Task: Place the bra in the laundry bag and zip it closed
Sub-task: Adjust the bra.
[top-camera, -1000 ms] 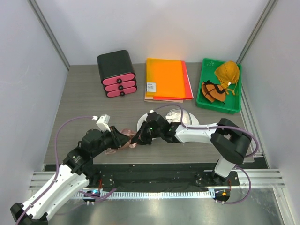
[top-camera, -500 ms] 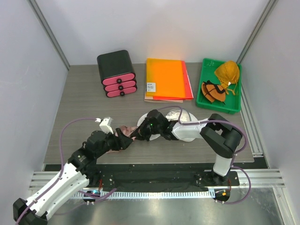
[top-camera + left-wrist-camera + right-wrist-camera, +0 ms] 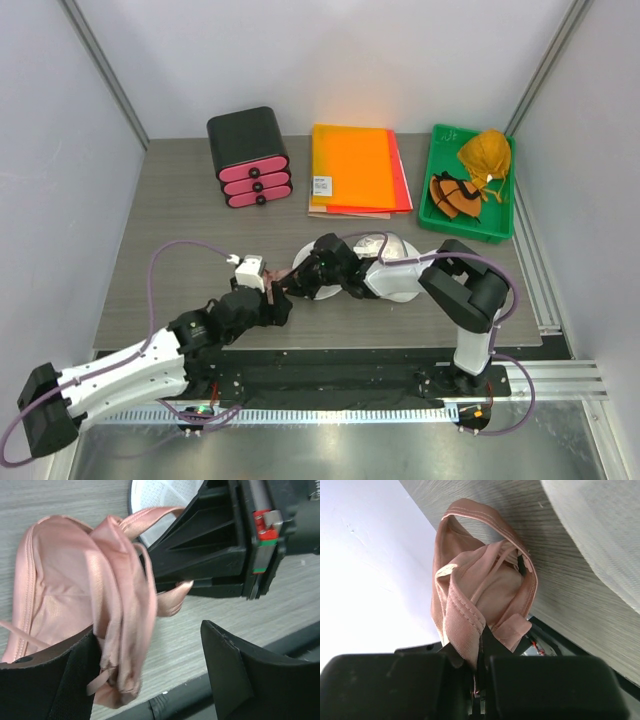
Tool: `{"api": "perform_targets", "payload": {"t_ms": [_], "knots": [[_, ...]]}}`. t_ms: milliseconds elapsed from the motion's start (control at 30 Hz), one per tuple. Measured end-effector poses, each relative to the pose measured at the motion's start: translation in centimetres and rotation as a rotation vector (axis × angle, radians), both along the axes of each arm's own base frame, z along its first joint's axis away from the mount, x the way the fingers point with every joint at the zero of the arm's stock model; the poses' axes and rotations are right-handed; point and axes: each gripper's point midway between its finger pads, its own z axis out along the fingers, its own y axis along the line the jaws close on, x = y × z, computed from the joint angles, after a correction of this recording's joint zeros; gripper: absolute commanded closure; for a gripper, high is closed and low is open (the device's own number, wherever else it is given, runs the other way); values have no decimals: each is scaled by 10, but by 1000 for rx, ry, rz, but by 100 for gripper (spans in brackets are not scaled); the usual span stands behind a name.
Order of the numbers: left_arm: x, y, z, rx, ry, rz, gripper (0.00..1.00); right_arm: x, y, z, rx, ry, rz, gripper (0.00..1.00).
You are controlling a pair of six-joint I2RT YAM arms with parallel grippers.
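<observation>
The pink satin bra [image 3: 75, 600] hangs bunched between the two grippers, just above the table. My right gripper [image 3: 482, 667] is shut on a folded band of the bra [image 3: 480, 590]. My left gripper [image 3: 150, 680] stands open around the lower end of the cloth, which rests against its left finger [image 3: 45, 685]. From above, both grippers meet at the table's front middle, the left gripper [image 3: 280, 306] beside the right gripper [image 3: 290, 287]. The white mesh laundry bag [image 3: 375, 243] lies just behind them, largely hidden by the right arm. Its rim [image 3: 165, 492] shows in the left wrist view.
At the back stand a black drawer unit with pink fronts [image 3: 250, 158], orange folders [image 3: 355, 168] and a green bin [image 3: 438, 190] holding orange and brown garments. The table's front edge [image 3: 330, 345] runs right below the grippers.
My left gripper has opened and let go of the bra, and that arm has stretched lower and to the right. The right gripper stays shut on the bra and shifted slightly toward the back.
</observation>
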Motion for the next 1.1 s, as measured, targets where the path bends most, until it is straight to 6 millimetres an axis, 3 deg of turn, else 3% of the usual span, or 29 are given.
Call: {"api": "perform_targets", "payload": {"t_ms": [167, 300, 567, 733, 800, 933, 1100], "knots": [[3, -10, 1, 131, -46, 21, 29, -1, -2, -2, 16, 44, -30, 91], [8, -9, 6, 200, -95, 82, 47, -1, -2, -1, 27, 69, -47, 91], [22, 2, 2, 323, -132, 207, 66, -2, -3, 6, 55, 99, -77, 90], [25, 0, 1, 370, -151, 228, 92, -1, -3, 8, 73, 107, -100, 87], [25, 2, 1, 382, -158, 239, 100, 0, -3, 9, 76, 110, -107, 80], [25, 9, 2, 397, -163, 261, 100, -2, -3, 13, 88, 111, -113, 70], [24, 14, 11, 362, -174, 288, 100, -8, -5, 21, 98, 82, -88, 47]]}}
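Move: The bra's bulk hangs from the right hand's shut fingers, its middle about 5 cm ahead of the open left hand, 1 cm to its left and some 3 cm lower. The white mesh disc lies about 9 cm ahead of the left hand and 10 cm to its right, about 8 cm below, with the open laundry bag some 16 cm farther right and 1 cm farther out. From the right hand, the bra's middle is about 2 cm ahead, 5 cm left and 3 cm lower. The left fingers shut on the bra's hanging fabric, pinching it close beside the right fingertips: this hand first slips about 1 cm right, then pushes some 2.5 cm forward into the cloth, rolling its left side up and swinging counter-clockwise by about 20 degrees, and at last eases left and up. The right hand keeps its pinch nearly in place, then opens part way while rising about 2 cm. ##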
